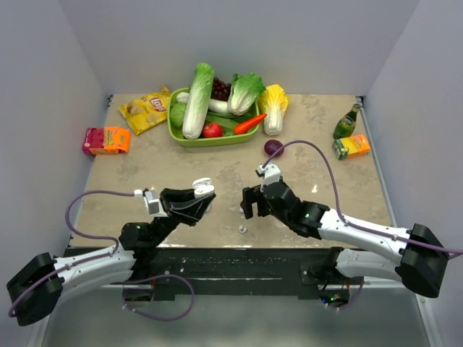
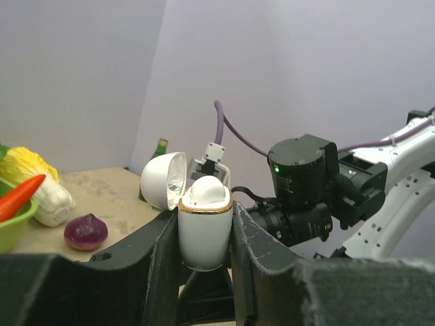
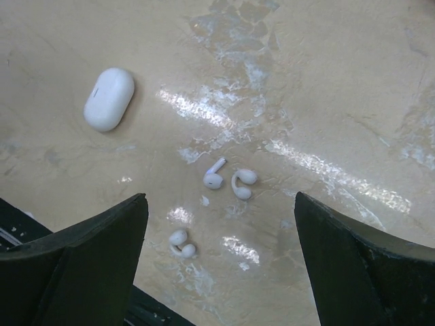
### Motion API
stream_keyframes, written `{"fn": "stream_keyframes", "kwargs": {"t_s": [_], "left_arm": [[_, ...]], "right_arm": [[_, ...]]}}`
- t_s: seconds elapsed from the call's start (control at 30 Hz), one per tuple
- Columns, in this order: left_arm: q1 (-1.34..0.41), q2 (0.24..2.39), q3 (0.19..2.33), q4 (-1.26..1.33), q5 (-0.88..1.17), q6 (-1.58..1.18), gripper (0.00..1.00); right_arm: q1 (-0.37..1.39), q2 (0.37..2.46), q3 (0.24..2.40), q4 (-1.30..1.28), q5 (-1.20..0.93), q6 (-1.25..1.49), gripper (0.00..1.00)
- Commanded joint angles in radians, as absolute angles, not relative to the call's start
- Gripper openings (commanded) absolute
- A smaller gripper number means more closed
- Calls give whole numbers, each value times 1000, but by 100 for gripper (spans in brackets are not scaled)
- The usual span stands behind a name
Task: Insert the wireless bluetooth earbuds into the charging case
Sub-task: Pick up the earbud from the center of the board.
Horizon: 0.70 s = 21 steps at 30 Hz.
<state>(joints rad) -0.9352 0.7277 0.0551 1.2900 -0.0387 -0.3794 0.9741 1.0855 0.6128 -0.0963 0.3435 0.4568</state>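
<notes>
My left gripper (image 2: 204,221) is shut on the white charging case (image 2: 204,234), which stands upright above the table with its hinged lid (image 2: 163,180) swung open. A white rounded piece (image 2: 206,191) sits in the case's gold-rimmed top. In the top view the case (image 1: 203,188) sits at the left gripper's (image 1: 200,196) tip. My right gripper (image 3: 219,204) hangs open over the table, nothing between its fingers. Three white earbuds lie below it: a stemmed one (image 3: 215,175), a hooked one (image 3: 242,183) beside it, and another hooked one (image 3: 181,244) nearer. An earbud (image 1: 242,228) shows near the front edge.
A second, closed white case (image 3: 109,98) lies on the table beyond the earbuds. At the back stand a green basket (image 1: 176,134) of vegetables, a chips bag (image 1: 147,110), a red-orange carton (image 1: 105,139), a purple onion (image 1: 273,147), a green bottle (image 1: 346,121) and an orange carton (image 1: 351,147).
</notes>
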Motion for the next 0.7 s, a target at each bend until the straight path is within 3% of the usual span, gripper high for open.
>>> {"fn": "stream_keyframes", "kwargs": {"t_s": [0.0,0.17,0.37,0.4,0.5,0.67], "left_arm": [[-927,785,-52,1653,55,-443,0],[-928,816,-57,1700,72,-466,0],[-928,737,-71,1622,97,-411,0],[-928,723,-71,1599,94,-407,0],[-930,683,-72,1537,81,-394,0],[-930,680,-84,1520,81,-397,0]], "right_arm": [[973,1123,594,-14,293,502,90],[974,1187,572,27,307,523,81],[977,1246,572,80,272,525,52],[985,1253,572,84,268,526,42],[997,1281,568,109,249,528,27],[1003,1338,578,133,218,540,24]]}}
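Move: The earbud with the stem lies about 4 cm ahead of the right hand, 3 cm to its left and 9 cm below. At the same depth, a C-shaped earbud lies 5 cm ahead and level sideways, and another, the near earbud, 3 cm back and 3 cm left. The closed white case is 5 cm ahead, 16 cm left. From the left hand the stem earbud lies some 4 cm ahead, 12 cm right and 25 cm below. Lower the right gripper about 6 cm towards the loose earbuds, working some 3 cm left and slightly back, tipping the fingers further down and narrowing them from wide open to a small gap. Keep the left gripper's hold on the open case; dip it slightly down and right, then bring it up and back, turning a little clockwise. ##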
